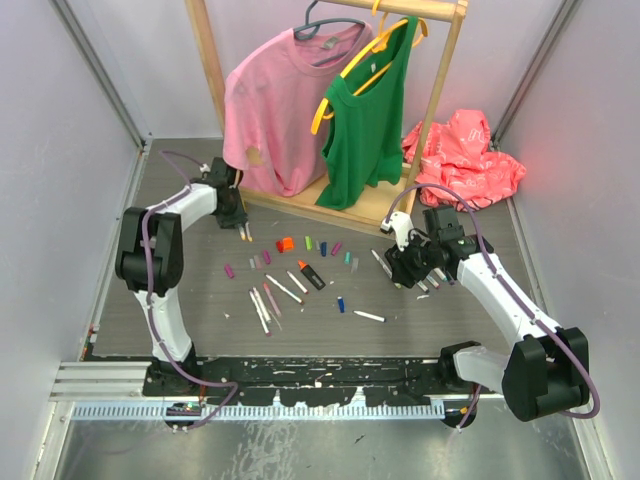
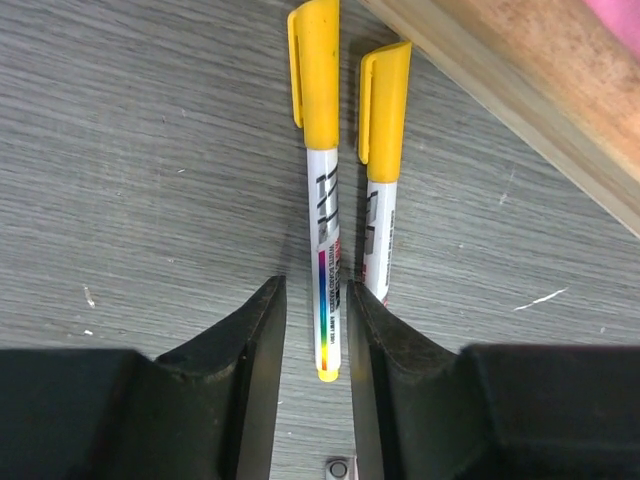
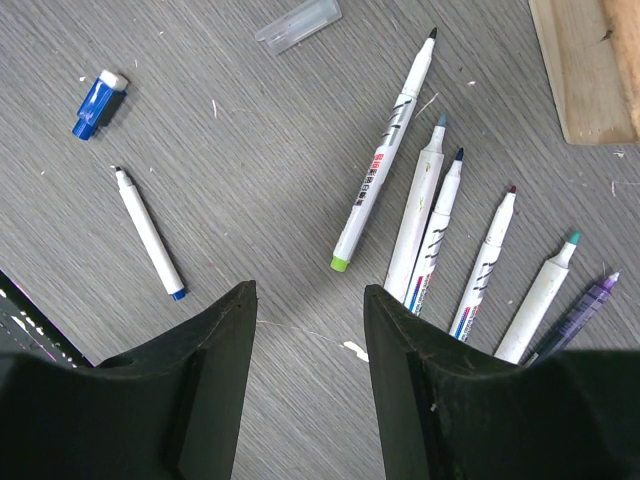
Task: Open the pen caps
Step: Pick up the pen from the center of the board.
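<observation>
Two white markers with yellow pen caps on them lie side by side on the grey table. My left gripper is open low over them, its fingers on either side of the tail of the left marker; the right finger sits between the two barrels. In the top view it is beside the rack's base. My right gripper stands open with only bare table between its fingers. Several uncapped markers lie just right of it. Loose pen caps are scattered mid-table, and a blue one shows in the right wrist view.
A wooden clothes rack with a pink shirt and a green top stands at the back; its base rail runs close to the yellow markers. A pink garment lies back right. A clear cap and a small uncapped marker lie ahead of the right gripper.
</observation>
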`<action>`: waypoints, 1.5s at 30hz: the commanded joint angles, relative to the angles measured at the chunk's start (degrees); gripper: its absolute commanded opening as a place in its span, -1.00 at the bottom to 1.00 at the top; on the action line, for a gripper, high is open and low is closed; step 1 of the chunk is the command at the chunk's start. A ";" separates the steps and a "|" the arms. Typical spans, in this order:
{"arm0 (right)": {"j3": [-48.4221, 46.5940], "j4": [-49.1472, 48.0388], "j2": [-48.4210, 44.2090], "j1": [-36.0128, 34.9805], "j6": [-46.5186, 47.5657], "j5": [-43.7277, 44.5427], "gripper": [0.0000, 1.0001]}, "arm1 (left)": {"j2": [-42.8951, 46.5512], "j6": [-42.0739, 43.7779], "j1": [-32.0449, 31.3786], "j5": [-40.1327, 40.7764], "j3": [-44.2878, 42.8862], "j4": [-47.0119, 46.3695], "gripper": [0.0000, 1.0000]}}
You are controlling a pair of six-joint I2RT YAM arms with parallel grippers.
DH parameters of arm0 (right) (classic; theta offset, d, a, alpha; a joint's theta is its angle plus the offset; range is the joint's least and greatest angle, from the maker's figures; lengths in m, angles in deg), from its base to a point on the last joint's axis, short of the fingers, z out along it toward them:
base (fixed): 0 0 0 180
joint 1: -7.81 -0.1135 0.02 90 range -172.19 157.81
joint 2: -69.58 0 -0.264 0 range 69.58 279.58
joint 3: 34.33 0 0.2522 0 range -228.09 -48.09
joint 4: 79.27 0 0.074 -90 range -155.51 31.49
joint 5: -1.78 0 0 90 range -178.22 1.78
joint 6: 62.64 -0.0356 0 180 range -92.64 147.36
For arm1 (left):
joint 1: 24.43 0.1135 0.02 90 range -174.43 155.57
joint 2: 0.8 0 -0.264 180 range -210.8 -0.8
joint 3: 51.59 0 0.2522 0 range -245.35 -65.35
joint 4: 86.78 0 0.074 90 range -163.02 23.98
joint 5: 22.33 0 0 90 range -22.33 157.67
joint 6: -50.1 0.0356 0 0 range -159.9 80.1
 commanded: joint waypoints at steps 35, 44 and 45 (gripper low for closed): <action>-9.71 -6.33 -7.04 0.17 -2.26 -17.36 0.98 | 26.74 2.79 -0.26 0.51 15.27 -8.01 -1.00; -2.97 -22.25 -4.81 0.21 -15.49 -39.62 0.99 | 51.74 -8.24 -7.05 -20.71 43.20 -41.93 -1.00; -1.24 -26.18 -6.22 0.23 -18.90 -39.84 0.97 | 53.58 -9.28 -9.45 -20.19 46.17 -46.07 -1.00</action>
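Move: The left hand hovers low, fingers astride the left yellow pen's tail end: its middle is about 4 cm ahead, 1 cm below. The second yellow pen lies some 2 cm right and 3 cm ahead; the red and orange caps about 12 cm right, 4 cm back. From the right hand, the left yellow pen is roughly 40 cm left, 17 cm ahead and 8 cm below; the green-ended pen is about 4 cm left, 5 cm ahead. Left hand pinches the yellow pen, lifts it about 12 cm and back; right hand rises leftward, opening wide. ##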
